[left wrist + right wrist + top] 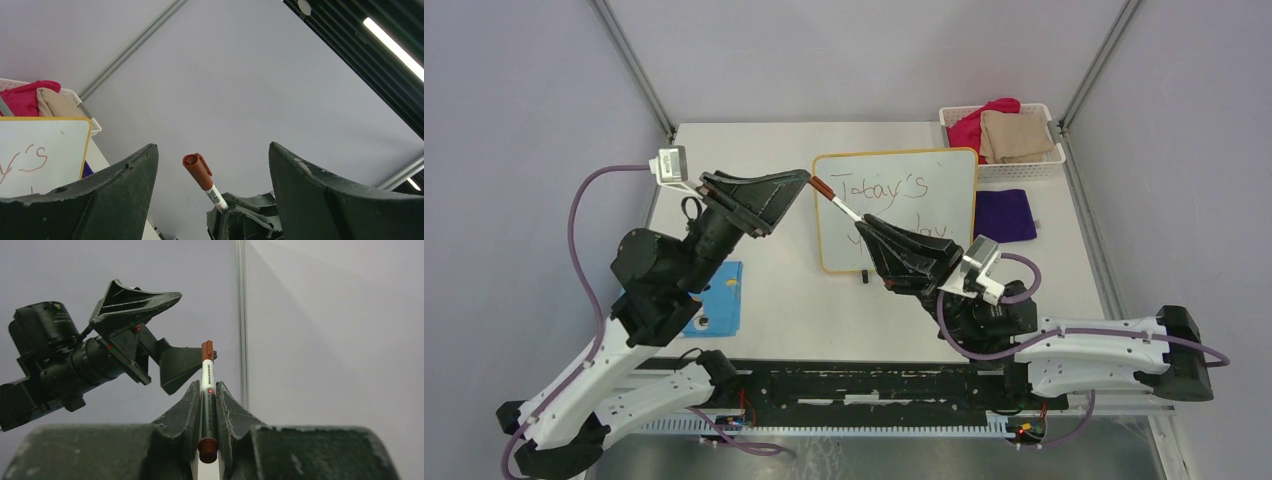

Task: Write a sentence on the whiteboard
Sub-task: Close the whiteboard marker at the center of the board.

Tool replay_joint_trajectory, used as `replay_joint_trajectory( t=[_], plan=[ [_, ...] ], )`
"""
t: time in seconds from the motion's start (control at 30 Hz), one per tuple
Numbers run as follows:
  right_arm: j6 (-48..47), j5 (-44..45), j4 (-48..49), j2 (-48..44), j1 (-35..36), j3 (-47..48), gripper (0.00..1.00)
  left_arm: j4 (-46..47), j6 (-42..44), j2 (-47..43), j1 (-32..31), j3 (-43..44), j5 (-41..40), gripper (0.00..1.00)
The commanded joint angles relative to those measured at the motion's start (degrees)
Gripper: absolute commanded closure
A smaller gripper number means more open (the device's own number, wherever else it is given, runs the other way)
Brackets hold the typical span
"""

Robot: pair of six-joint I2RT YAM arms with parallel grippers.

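Note:
The whiteboard [924, 215], glossy white with a yellow-orange frame, lies at the table's middle back; its corner also shows in the left wrist view [45, 145]. The sentence [882, 188] is thin reddish cursive: "Today's" on top, with the second line mostly hidden by my right gripper. My right gripper [865, 221] is shut on a white marker [207, 382] and holds it in the air over the board's left part. The marker's brown cap [197, 171] stands between the open fingers of my left gripper [212, 148], touching neither.
A white basket [1052, 160] with pink and tan cloths stands at the back right. A purple cloth [1006, 215] lies right of the board. A blue card [721, 292] lies under the left arm. A small black foot [865, 275] sticks out at the board's near edge.

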Motion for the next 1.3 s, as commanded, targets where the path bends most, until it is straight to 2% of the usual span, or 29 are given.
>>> replay_joint_trajectory(
  t=[0.0, 0.4, 0.8, 0.93, 1.07, 1.27],
  plan=[
    [3.0, -3.4, -0.2, -2.1, 0.0, -0.8, 1.0, 7.4, 2.0, 1.7, -0.2, -0.9, 6.4, 0.14],
    [3.1, -3.2, 1.0, -2.9, 0.0, -1.8, 1.0, 13.7, -4.1, 3.2, -0.2, -4.2, 11.2, 0.34],
    [3.2, -2.9, 1.0, -2.7, -0.1, -1.8, 1.0, 14.5, -6.0, 3.1, -0.2, -5.5, 11.0, 0.6],
    [3.2, -2.9, 0.8, -2.5, -0.1, -1.6, 1.0, 14.5, -6.3, 3.3, -0.2, -5.6, 11.3, 0.75],
    [3.1, -2.5, 0.8, -2.2, -0.2, -1.5, 1.0, 15.0, -7.1, 3.9, -0.2, -6.0, 12.1, 0.96],
    [2.7, -1.5, 1.1, -1.7, -0.2, -1.1, 1.0, 15.8, -9.9, 4.7, -0.2, -7.4, 13.3, 0.98]
  ],
)
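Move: The marker's brown cap points up and forward-left out of the right fingers, about 4 cm to the right of the open left hand, level with it fore-and-aft and 1 cm lower. The right gripper is some 9 cm right, 5 cm back and 7 cm below the left hand; from the right hand the cap is roughly 5 cm ahead, 5 cm left and 6 cm up. The whiteboard lies about 50 cm below the left hand, 24 cm ahead and 17 cm right. The marker's cap is taken between the left fingers: the left hand slides about 4 cm right, sinking and drawing back a centimetre or so and turning some 10 degrees clockwise, then all but stands while its wide-open fingers finish closing and pinch the cap. The right hand eases back 1 cm and keeps its grip on the barrel. ##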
